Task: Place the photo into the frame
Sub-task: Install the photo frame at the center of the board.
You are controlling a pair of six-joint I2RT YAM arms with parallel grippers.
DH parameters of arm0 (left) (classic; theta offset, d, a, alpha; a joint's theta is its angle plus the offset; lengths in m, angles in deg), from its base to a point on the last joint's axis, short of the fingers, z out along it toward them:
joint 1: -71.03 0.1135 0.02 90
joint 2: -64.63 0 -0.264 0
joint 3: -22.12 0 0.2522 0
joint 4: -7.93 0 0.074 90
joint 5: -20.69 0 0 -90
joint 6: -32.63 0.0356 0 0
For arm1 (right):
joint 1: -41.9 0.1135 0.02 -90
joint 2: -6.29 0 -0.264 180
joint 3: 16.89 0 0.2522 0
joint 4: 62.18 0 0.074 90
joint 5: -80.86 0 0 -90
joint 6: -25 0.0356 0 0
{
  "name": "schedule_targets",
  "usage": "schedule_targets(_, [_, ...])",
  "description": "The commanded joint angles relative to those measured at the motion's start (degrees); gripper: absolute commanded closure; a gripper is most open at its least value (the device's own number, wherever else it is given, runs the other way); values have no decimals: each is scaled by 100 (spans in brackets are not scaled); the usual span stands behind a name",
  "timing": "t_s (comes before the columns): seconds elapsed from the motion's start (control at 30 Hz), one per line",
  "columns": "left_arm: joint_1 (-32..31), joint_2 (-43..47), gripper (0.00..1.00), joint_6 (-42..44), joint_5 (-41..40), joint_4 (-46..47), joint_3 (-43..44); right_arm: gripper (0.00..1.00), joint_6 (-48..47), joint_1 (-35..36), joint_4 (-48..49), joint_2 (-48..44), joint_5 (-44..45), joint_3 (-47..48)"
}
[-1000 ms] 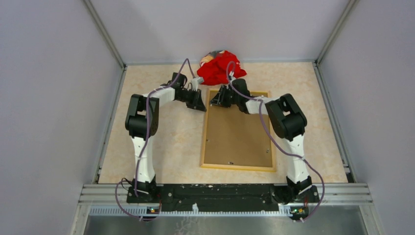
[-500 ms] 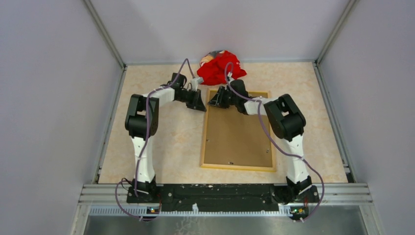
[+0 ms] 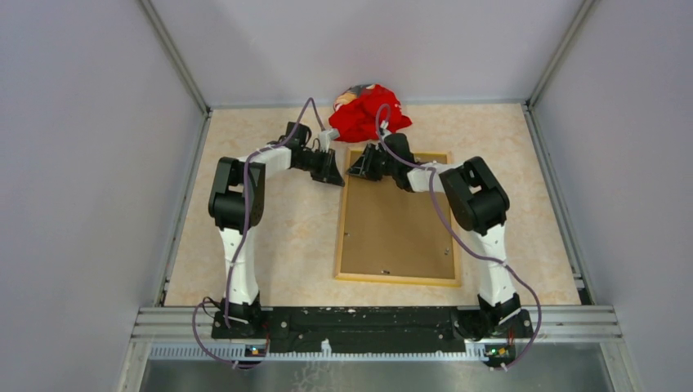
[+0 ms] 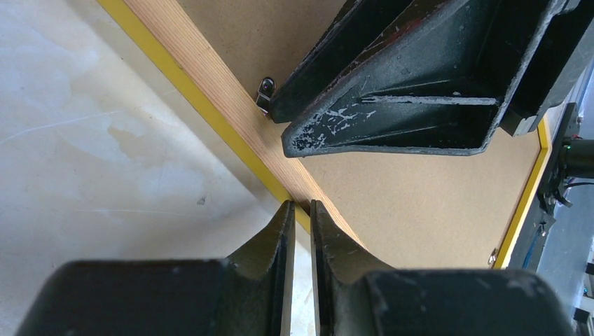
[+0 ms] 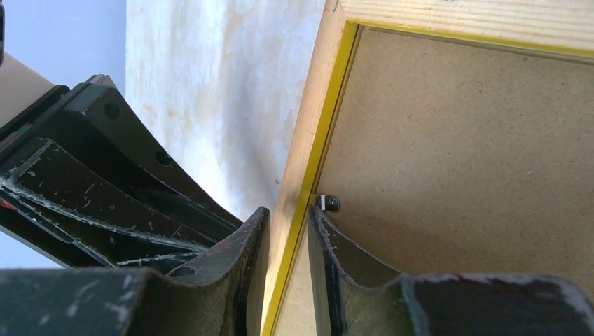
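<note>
The frame lies back up on the table, pale wood rails round a brown backing panel. My right gripper is shut on the left rail near the far corner. In the right wrist view the right gripper has one finger outside the wood and one on the panel beside a small metal tab. My left gripper sits just left of that rail. In the left wrist view the left gripper touches the frame's yellow edge, jaws shut to a slit, holding nothing. The photo is out of view.
A crumpled red cloth lies against the back wall just beyond the frame's far end. The right gripper's fingers fill the upper part of the left wrist view. Grey walls enclose the table on three sides.
The right gripper has edged slightly to the left and its jaws have narrowed a little. The left arm has not moved.
</note>
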State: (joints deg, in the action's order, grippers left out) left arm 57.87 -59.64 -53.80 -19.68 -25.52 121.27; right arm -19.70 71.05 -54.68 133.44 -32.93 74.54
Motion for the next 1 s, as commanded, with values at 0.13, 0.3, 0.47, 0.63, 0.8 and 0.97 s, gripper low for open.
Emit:
schedule_targets(0.13, [-37,94,81,86,-173,22,-142,73,46,74,-30,316,261,-36])
schedule_targets(0.3, [-37,125,81,108,-179,-2,-157,73,55,71,2,243,193,-81])
schedule_targets(0.47, [-24,186,79,148,-105,-98,-124,68,42,83,-100,-43,45,-35])
schedule_targets(0.63, [205,651,69,507,90,-510,-117,50,-108,-47,-339,-1026,-107,-242])
schedule_targets(0.8, [315,1087,58,1345,-343,-1241,-269,22,-272,-695,-895,-2508,124,-1022])
schedule_targets(0.97, [128,1641,54,1937,-929,-1259,-1141,1,-727,-1581,-2276,-3672,1423,-1744])
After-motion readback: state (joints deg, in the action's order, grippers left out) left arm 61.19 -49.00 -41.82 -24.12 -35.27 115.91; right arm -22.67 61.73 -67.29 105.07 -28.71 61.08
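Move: Between the right fingers and just beside their pads is the far-left clip, some 1 cm to the right and 1 cm below. The frame's far-left corner stands about 5 cm ahead and 1 cm left of the right hand, and the far-rail clip about 3 cm ahead and 16 cm right. From the left hand, whose fingertips straddle the left rail, the far-left clip is roughly 3 cm ahead and 3 cm right. Staying nearly still for the first half, with the right fingertip at the far-left clip and the left fingers still on the left rail, both hands then come free. The right opens wide, easing back a little before sweeping about 11 cm right and as far up over the backboard, turning slightly clockwise; the left opens partly and backs off some 5 cm left, rising, onto the bare-table side. ##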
